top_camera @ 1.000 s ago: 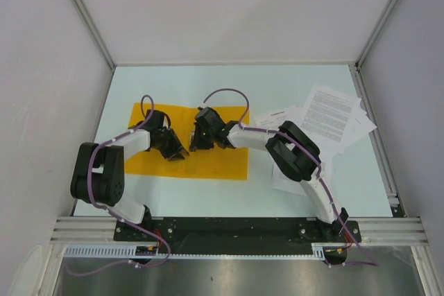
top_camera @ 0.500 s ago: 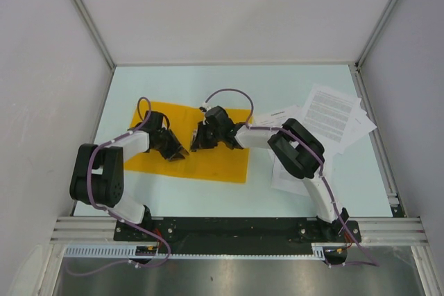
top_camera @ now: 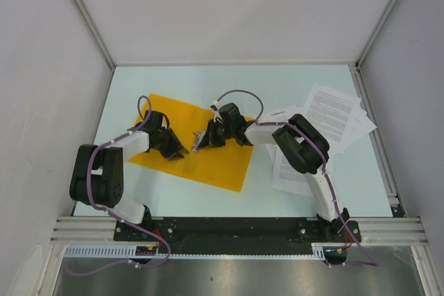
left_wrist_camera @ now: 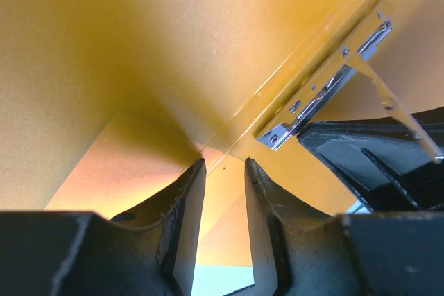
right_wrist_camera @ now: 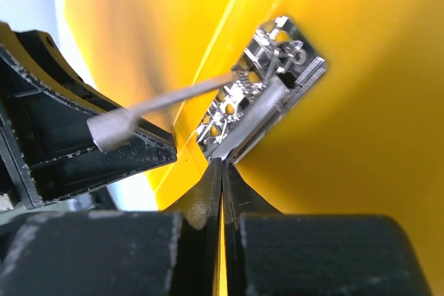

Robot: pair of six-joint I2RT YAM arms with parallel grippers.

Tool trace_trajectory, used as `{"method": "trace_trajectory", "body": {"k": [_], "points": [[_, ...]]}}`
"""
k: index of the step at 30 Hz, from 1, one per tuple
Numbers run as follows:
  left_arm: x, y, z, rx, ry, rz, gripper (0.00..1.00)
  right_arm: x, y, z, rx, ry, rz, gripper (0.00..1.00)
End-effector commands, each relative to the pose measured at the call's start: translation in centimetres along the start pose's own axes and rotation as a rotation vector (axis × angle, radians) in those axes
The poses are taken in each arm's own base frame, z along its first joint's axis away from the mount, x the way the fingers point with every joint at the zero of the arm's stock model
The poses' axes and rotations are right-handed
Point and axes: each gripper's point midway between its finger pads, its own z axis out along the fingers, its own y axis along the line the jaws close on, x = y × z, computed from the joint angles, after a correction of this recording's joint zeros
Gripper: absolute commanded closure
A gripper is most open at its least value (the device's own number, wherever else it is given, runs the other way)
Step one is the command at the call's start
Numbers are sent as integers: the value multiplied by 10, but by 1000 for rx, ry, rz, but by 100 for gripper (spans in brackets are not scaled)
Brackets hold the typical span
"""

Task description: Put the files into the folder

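Note:
The orange-yellow folder (top_camera: 225,168) lies slanted on the table's left-middle. Its metal clip (right_wrist_camera: 267,88) shows near the spine, also in the left wrist view as the clip (left_wrist_camera: 326,88). My right gripper (top_camera: 202,142) is shut at the middle of the folder (right_wrist_camera: 347,136), fingertips right by the clip. My left gripper (top_camera: 177,150) rests low over the folder (left_wrist_camera: 139,46) with its fingers (left_wrist_camera: 187,199) apart and folder surface and a bit of table showing between them. The files (top_camera: 334,117) lie fanned out at the right, apart from the folder.
More white sheets (top_camera: 290,175) lie under the right arm's elbow (top_camera: 300,145). White walls and metal rails enclose the table on three sides. The two grippers sit close together over the folder.
The folder has turned from square to slanted on the table. The right wrist has drawn back to the right with its gripper shut. The left gripper stays in place.

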Motion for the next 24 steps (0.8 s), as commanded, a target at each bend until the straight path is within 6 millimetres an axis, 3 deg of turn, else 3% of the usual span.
{"method": "trace_trajectory", "body": {"k": [1, 9, 12, 13, 17, 24], "points": [[-6, 33, -2, -114, -61, 61, 60, -14, 15, -2, -54, -51, 86, 100], [-6, -5, -26, 81, -104, 141, 54, -32, 31, -21, -37, -115, -58, 98], [-8, -13, -37, 116, -136, 164, 53, -29, 43, -20, -92, -104, -96, 88], [-9, -16, -42, 131, -154, 175, 53, -23, 52, -17, -114, -97, -106, 81], [-13, -26, -58, 167, -202, 203, 49, -27, 83, -14, -180, -157, -144, 71], [-15, -33, -75, 197, -239, 242, 40, -46, 86, 4, -232, -190, -139, 69]]}}
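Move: The metal clip on the folder's spine lies just below the shut right fingers, its middle about 3 cm ahead and 1 cm left, its lever standing up. From the left hand, close over the folder, the clip is about 5 cm to the right, 3 cm ahead and roughly 1 cm lower. The loose files lie some 40 cm to the right of the right hand and 4 cm ahead. The right hand lifts about 5 cm off the clip, shifting left and opening; the left rises 7 cm, opening wider. ##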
